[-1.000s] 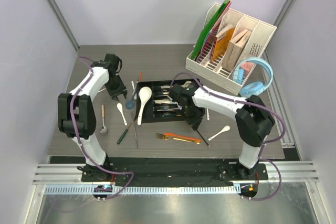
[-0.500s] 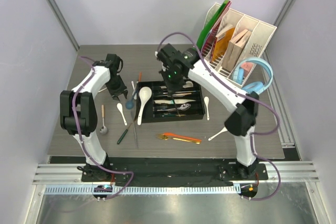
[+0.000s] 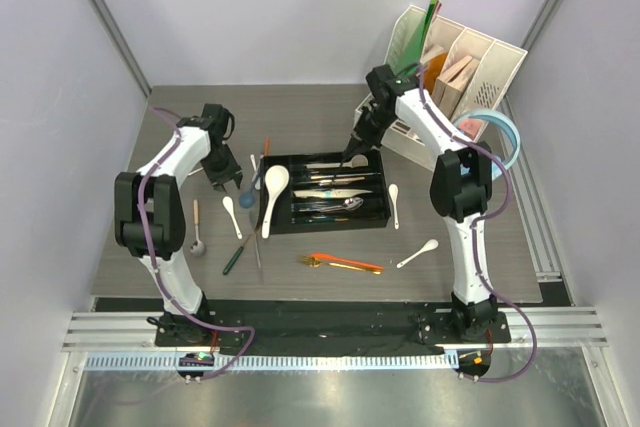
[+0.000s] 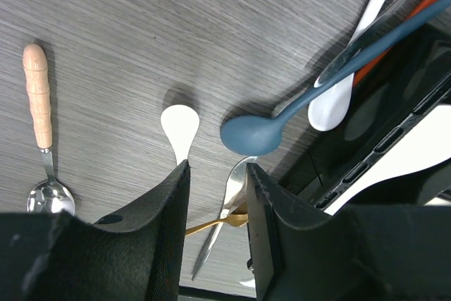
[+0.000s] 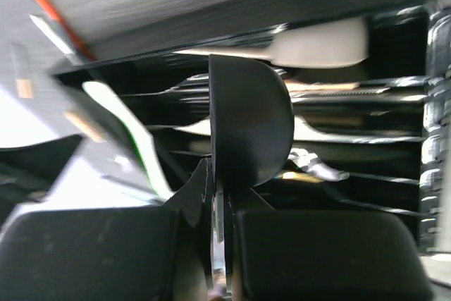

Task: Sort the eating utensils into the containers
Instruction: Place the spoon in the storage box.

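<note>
The black divided tray (image 3: 386,209) lies mid-table with steel cutlery in its compartments and a large white spoon (image 3: 272,190) across its left end. My right gripper (image 3: 358,143) hangs over the tray's far edge, shut on a black spoon (image 5: 250,121) whose handle points down at the tray (image 5: 394,195). My left gripper (image 4: 217,167) is open above the table left of the tray, nothing between its fingers. Just ahead of it lie a blue spoon (image 4: 252,134) and a small white spoon (image 4: 180,126). A wooden-handled steel spoon (image 4: 37,96) lies further left.
Orange chopsticks (image 3: 345,261) and a gold fork (image 3: 318,262) lie in front of the tray, with white ceramic spoons (image 3: 418,254) to its right. A white file organiser (image 3: 440,87) and light-blue headphones (image 3: 495,132) stand at the back right.
My right arm has lifted from the table in front of the tray and swung to its far edge with the black spoon. The left arm has not moved.
</note>
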You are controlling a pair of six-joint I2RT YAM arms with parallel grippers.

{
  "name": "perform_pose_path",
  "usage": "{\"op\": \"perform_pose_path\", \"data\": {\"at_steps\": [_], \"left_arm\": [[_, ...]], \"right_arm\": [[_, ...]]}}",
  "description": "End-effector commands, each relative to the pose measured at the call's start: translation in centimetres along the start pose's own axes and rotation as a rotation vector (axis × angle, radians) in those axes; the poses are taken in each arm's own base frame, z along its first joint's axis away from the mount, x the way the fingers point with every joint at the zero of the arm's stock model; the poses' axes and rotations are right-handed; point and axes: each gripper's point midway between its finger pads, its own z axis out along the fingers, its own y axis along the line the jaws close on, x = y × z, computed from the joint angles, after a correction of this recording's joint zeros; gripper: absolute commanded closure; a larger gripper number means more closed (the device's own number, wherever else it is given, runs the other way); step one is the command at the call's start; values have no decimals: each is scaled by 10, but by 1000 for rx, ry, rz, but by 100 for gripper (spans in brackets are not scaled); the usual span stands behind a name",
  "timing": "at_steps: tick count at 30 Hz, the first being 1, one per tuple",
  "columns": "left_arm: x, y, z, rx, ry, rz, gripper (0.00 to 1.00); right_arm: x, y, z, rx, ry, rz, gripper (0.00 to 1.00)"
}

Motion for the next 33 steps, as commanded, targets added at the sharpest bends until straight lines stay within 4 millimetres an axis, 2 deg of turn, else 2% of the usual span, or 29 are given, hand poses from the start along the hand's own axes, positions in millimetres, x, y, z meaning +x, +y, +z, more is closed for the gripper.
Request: {"op": "perform_pose_path", "data": {"at_steps": [1, 3, 6, 9, 13, 19, 22, 24, 28, 31, 32, 33], "left_arm": [[-7, 0, 0, 13, -34, 3, 62], [-9, -1, 1, 14, -37, 3, 62], [-10, -2, 4, 17, -33, 5, 62], [-10, -2, 7, 17, -27, 5, 62], [-11, -1, 11, 16, -27, 1, 62], [-14, -3, 18, 33, -25, -14, 62], [-16, -6, 19, 51, -25, -24, 63], [-19, -7, 18, 59, -29, -25, 63], [-20, -5, 16, 64, -31, -34, 63], [-20, -4, 15, 71, -33, -43, 62], [-20, -3, 15, 75, -32, -46, 63], [-19, -3, 16, 76, -28, -49, 63]], "right_arm": [[17, 98, -65, -328, -34, 55, 99], [14, 116, -76, -380, -64, 32, 99], [17, 130, -77, -414, -44, 56, 99], [27, 142, -74, -447, 17, 104, 99], [37, 153, -78, -470, 53, 139, 99], [40, 165, -102, -495, 67, 343, 99], [40, 166, -103, -473, 68, 448, 99], [42, 162, -97, -450, 78, 492, 99], [45, 155, -92, -413, 47, 498, 99], [48, 133, -86, -318, -5, 493, 99], [54, 115, -81, -239, -1, 540, 99], [54, 110, -79, -224, -13, 560, 99]]}}
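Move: The right gripper already holds the black spoon. From it the storage box, the black tray, centres about 10 cm back, 6 cm to the left and 10 cm below. The tan spoon in the tray's far slot lies some 2 cm back, 3 cm left and 10 below; the big white spoon across the tray's left end about 11 cm back, 19 left, 9 below. From the left gripper the tray lies roughly 24 cm right, 3 back, 5 below. Keep the right gripper shut on the black spoon and lift it up and to the left over the tray's far side, about 12 cm up and 10 cm across, most of it early; tip the fingers up towards the left and twist clockwise, some 25 degrees each, so the handle swings out leftward past the far edge. Ease the part-open left gripper about 2 cm forward and down. ##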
